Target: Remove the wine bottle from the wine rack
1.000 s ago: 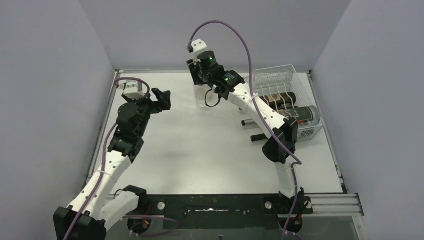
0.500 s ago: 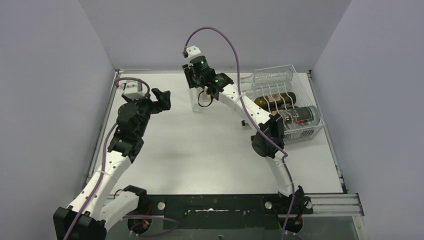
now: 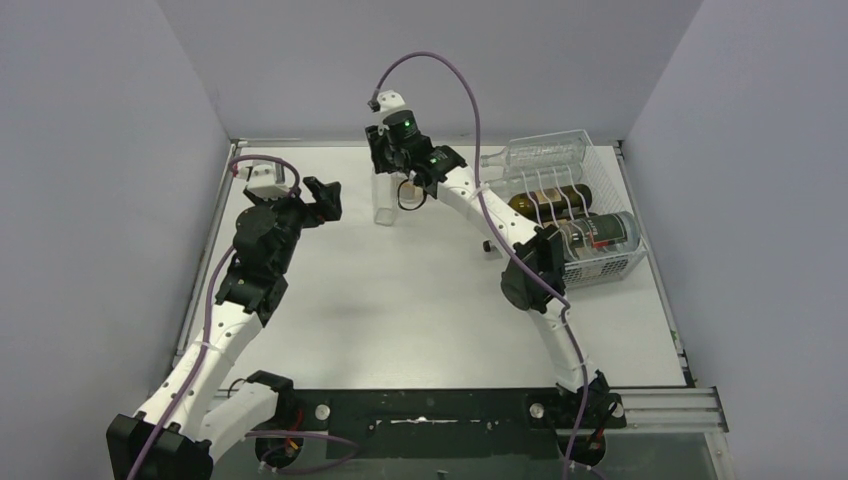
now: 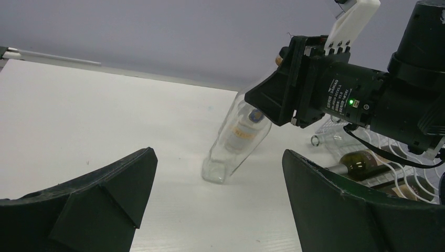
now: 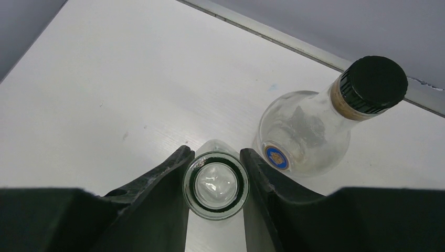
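Observation:
My right gripper (image 3: 392,178) is shut on the neck of a clear glass bottle (image 3: 385,202), well left of the white wire wine rack (image 3: 625,262). In the right wrist view the fingers (image 5: 157,178) clamp the open bottle mouth (image 5: 216,184) from both sides. In the left wrist view the bottle (image 4: 236,142) leans, with its square base down at the table. My left gripper (image 3: 318,198) is open and empty, to the left of the bottle and facing it (image 4: 219,155).
The rack at the far right holds a clear bottle (image 3: 540,155), a dark bottle (image 3: 555,197) and a green bottle (image 3: 600,230). A round clear bottle with a black cap (image 5: 315,131) stands just beside the held one. Grey walls enclose the table.
My right arm has moved left, away from the rack, with the clear bottle in its grip. The bottle is now further left on the table. The left arm has not moved.

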{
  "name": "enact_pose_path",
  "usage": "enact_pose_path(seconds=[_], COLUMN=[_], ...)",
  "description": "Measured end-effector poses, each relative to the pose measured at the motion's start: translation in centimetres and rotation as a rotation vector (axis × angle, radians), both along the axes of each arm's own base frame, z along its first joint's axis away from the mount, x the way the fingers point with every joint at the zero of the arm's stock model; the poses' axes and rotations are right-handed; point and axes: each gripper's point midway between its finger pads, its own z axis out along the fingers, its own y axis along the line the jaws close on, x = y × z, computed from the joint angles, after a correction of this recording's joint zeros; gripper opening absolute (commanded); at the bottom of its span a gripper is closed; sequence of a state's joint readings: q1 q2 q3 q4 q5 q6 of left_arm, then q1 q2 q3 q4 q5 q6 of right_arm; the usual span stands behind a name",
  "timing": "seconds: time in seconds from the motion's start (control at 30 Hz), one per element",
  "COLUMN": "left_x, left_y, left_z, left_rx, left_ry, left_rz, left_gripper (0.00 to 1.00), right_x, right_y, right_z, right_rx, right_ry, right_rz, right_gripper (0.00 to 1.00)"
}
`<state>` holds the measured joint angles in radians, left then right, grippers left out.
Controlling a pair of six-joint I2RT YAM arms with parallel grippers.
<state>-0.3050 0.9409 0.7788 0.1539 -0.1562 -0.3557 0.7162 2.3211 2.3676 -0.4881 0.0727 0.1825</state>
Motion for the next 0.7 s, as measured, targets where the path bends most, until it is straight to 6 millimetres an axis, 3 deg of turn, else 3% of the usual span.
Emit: enact_pose_path(seconds=[0.07, 0.17, 0.23, 0.4, 0.7], left_x=[0.0, 0.0, 0.0, 0.0, 0.0], left_y=[0.0, 0.0, 0.0, 0.0, 0.0], left_z=[0.0, 0.0, 0.0, 0.0, 0.0], left_rx=[0.0, 0.0, 0.0, 0.0, 0.0], left_ry=[0.0, 0.0, 0.0, 0.0, 0.0], left_rz=[0.0, 0.0, -0.001, -0.001, -0.001], left_gripper=[0.92, 0.92, 0.93, 0.93, 0.92], right_x=[0.1, 0.1, 0.3, 0.4, 0.2], right_y=[0.0, 0.1, 0.1, 0.4, 0.8], right_z=[0.0, 0.1, 0.5, 1.4, 3.6], right_rx=[0.013, 0.025, 0.033, 0.048, 0.059], right_ry=[0.007, 0.01, 0.0, -0.021, -0.069], right_rz=[0.001, 0.002, 0.005, 0.014, 0.033], right_gripper=[0.41, 0.52, 0.65, 0.72, 0.95])
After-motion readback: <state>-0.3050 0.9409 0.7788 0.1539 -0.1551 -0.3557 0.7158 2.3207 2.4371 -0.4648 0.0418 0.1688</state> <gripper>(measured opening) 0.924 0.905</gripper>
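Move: The clear bottle already stands upright on the table with the right fingers shut around its neck, so its middle is about 10 cm straight below that hand. The black-capped bottle stands some 7 cm to the right and 6 cm farther out; the wine rack's middle is roughly 46 cm to the right, about level. From the idle left hand, the clear bottle is about 15 cm ahead, 9 cm right and 17 cm down. The clear bottle's neck is let go: the right fingers spread from their hold to almost fully open, and the hand, already starting to rise as they part, climbs nearly straight up by about 4 cm, off the neck, with the fingers tipping up some 5 degrees. ##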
